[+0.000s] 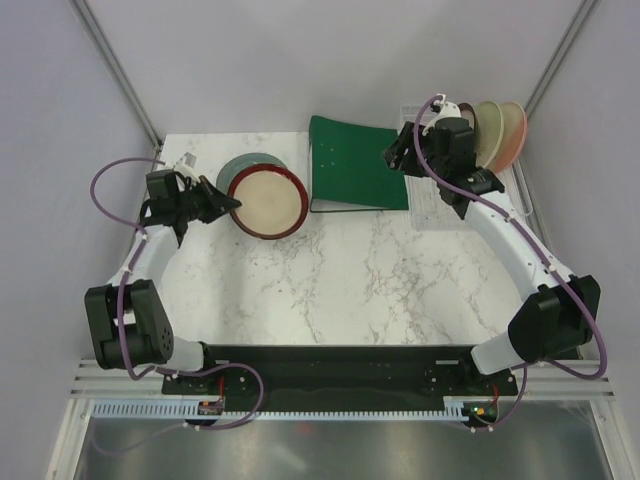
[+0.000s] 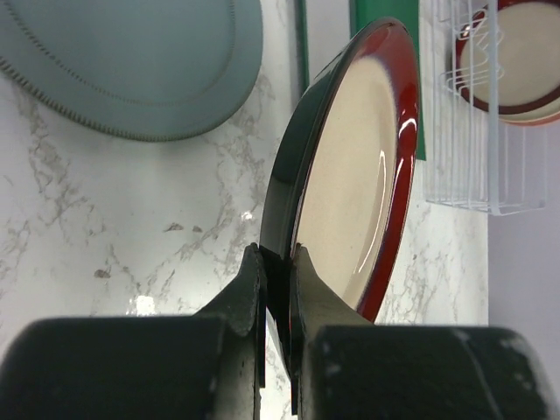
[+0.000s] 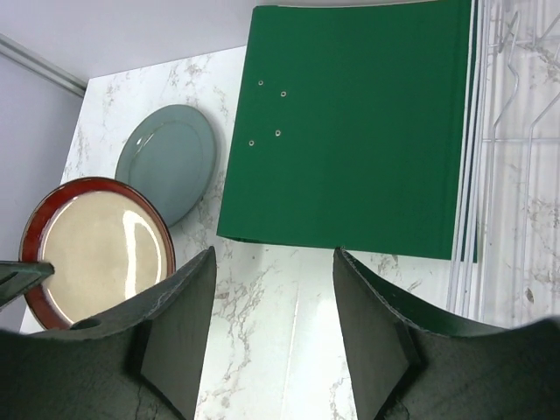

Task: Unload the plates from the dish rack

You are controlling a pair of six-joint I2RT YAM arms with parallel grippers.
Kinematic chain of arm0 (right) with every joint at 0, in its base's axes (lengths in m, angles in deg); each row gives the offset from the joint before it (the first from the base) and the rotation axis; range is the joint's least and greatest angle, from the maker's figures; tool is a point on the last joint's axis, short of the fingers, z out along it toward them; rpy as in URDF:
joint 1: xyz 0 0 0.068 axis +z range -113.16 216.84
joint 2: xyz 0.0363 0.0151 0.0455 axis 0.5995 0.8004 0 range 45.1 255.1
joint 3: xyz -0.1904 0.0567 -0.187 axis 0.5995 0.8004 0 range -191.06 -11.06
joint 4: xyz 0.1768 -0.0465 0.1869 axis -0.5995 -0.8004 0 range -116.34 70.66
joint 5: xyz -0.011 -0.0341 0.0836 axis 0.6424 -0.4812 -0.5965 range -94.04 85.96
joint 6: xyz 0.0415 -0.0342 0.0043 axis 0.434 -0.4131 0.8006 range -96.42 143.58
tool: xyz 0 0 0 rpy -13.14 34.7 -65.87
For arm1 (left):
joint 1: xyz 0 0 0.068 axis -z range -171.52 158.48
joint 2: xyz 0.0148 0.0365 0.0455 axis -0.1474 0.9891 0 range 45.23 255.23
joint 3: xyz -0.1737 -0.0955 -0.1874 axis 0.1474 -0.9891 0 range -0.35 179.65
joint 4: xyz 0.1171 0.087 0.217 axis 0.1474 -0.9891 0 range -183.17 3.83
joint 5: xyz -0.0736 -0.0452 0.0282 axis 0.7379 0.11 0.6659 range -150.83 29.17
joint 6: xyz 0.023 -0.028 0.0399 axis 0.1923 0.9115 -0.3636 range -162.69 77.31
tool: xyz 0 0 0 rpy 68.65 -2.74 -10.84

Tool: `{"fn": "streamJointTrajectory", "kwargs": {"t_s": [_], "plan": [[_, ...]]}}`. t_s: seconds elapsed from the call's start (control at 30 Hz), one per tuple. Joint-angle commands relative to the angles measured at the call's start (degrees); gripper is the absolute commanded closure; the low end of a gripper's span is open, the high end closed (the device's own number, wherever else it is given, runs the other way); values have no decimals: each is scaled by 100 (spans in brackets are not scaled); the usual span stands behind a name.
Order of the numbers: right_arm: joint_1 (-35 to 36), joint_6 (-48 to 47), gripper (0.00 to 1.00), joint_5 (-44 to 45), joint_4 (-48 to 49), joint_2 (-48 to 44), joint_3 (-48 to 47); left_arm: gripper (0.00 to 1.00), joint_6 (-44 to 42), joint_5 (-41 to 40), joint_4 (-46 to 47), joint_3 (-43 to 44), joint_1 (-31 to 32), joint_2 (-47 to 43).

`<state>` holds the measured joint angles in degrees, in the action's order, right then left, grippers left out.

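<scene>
My left gripper (image 1: 222, 202) is shut on the near edge of the dark-red-rimmed plate with a beige centre (image 1: 267, 203). In the left wrist view my left gripper (image 2: 278, 262) pinches that plate's (image 2: 359, 175) rim, with the plate clear of the table. The slate grey plate (image 1: 240, 163) lies flat on the table behind it, partly overlapped. The clear dish rack (image 1: 436, 200) is at the far right with three plates (image 1: 500, 135) standing at its far end. My right gripper (image 1: 398, 156) is open and empty, hovering between the binder and the rack; the right wrist view shows my right gripper (image 3: 271, 293) over bare marble.
A flat green binder (image 1: 357, 163) lies between the grey plate and the rack, its right edge against the rack (image 3: 516, 175). The table's walls close in at the back and sides. The marble table (image 1: 340, 280) stretches to the arm bases.
</scene>
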<state>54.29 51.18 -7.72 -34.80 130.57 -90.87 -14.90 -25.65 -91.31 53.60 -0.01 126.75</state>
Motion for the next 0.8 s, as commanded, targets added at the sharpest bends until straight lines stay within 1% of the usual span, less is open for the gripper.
{"fn": "streamJointTrajectory", "kwargs": {"t_s": [0.0,0.13,0.17,0.23,0.4,0.5,0.6,0.77], "plan": [[-40,-96,37,-124,70,-303,150,98,-143,-38,356,299,-91,13],[-75,-131,37,-98,61,-408,369,98,-11,85,400,913,-126,715],[-110,-149,37,-89,70,-426,405,98,7,112,400,1028,-135,1004],[-154,-193,37,-71,44,-426,440,98,51,121,427,1336,-161,1225],[-418,-307,37,-36,-9,-444,528,98,112,235,480,2091,-188,2156],[-629,-334,37,-133,-27,-400,546,98,253,191,681,2443,-284,2499],[-726,-404,38,-185,-71,-356,563,98,236,165,376,2979,-346,2887],[-831,-465,38,-168,-115,-321,677,98,324,217,453,3191,-443,3414]]}}
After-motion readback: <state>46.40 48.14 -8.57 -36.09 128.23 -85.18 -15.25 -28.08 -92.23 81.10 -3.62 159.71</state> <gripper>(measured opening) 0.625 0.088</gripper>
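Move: About 21 cm ahead of the left hand, 3 cm to its right and 14 cm lower lies the grey plate, over which its red-rimmed plate is to go; the green binder lies about 23 cm ahead and 37 cm right, 11 cm lower. From the empty right hand, the dark-rimmed plate in the rack stands roughly 20 cm ahead, 22 cm right and 14 cm lower, the pale green plate 7 cm farther right, and the green binder 17 cm ahead, 10 cm left, 21 cm lower. Keeping its pinch on the red-rimmed plate's edge, the left hand first sinks, then drives mostly forward, about 13 cm in all with some 6 cm down and 6 cm left, bringing the plate over the grey one. The right hand, fingers still open, goes about 6 cm right and sinks 3 cm back towards the rack, turning slightly clockwise. ##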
